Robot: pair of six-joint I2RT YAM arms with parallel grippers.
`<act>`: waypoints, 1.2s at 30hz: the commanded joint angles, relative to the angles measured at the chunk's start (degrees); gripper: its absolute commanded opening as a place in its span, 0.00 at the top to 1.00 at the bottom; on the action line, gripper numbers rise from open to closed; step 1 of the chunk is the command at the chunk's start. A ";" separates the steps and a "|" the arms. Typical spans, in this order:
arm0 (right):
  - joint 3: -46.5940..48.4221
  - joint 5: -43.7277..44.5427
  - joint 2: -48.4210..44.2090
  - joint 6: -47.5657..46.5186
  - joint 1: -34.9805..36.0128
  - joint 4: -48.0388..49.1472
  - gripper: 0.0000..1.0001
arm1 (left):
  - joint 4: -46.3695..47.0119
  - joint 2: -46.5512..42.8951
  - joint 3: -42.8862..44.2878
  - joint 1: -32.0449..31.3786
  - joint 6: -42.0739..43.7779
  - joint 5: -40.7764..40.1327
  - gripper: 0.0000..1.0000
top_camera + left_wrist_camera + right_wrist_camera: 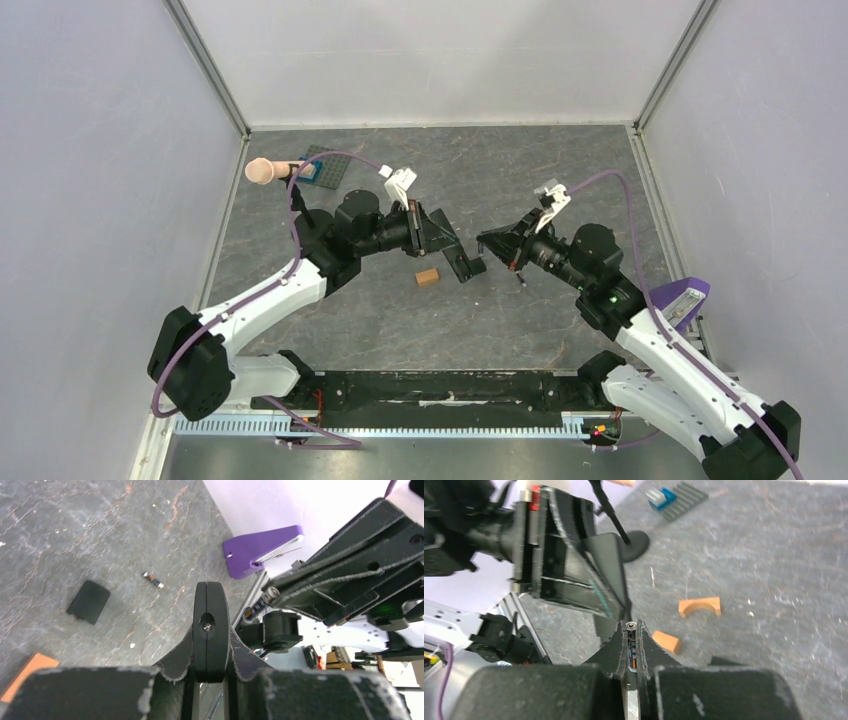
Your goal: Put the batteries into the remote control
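Observation:
My left gripper (212,645) is shut on the remote control (211,610), a slim black bar seen end-on with a small screw in its end. In the top view the left gripper (448,243) hangs over the middle of the table. Facing it, a short gap away, is my right gripper (488,244). The right gripper (631,630) is shut on a battery (631,647), whose metal tip pokes out between the fingertips. The left wrist view also shows this held battery (257,607). A second battery (152,580) lies loose on the table (521,281).
A short black cover piece (88,601) lies flat on the table below the grippers. An orange block (428,277) sits beside it, and an orange arch (699,606) lies further off. Back left are a grey plate (325,168), a blue block and a black stand. A purple holder (682,300) is at the right edge.

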 commanded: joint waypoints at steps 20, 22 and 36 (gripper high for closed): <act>3.94 -12.39 -1.87 -3.06 0.69 5.67 1.00 | 10.80 0.96 7.34 -0.05 -12.48 6.07 0.98; 4.34 -12.77 -1.49 -3.57 0.69 5.13 1.00 | 10.75 0.87 7.43 0.04 -11.85 6.65 0.98; 8.94 -14.21 1.47 -9.43 1.30 -5.83 1.00 | 10.73 1.49 8.21 0.04 -9.42 5.81 0.98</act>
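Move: My right hand holds a battery; the open battery bay of the remote lies about 5 cm to its left, 2 cm back and 5 cm below. My left hand still grips the remote, with that battery some 8 cm to its right, 2 cm back and 1 cm above. Down on the table, roughly 25 cm below my right hand, the battery cover lies 9 cm ahead and 3 cm left, the spare battery 6 cm ahead and 9 cm right. I lift the remote with my left hand about 7 cm, drifting 2 cm right towards the battery and rolling its right side up some 10 degrees, then hold it almost still. Meanwhile my right hand, keeping its pinch on the battery, rises 4 cm and comes back 3 cm and left 2 cm, turning counter-clockwise and tipping its fingers up slightly, to bring the battery over the open bay. ##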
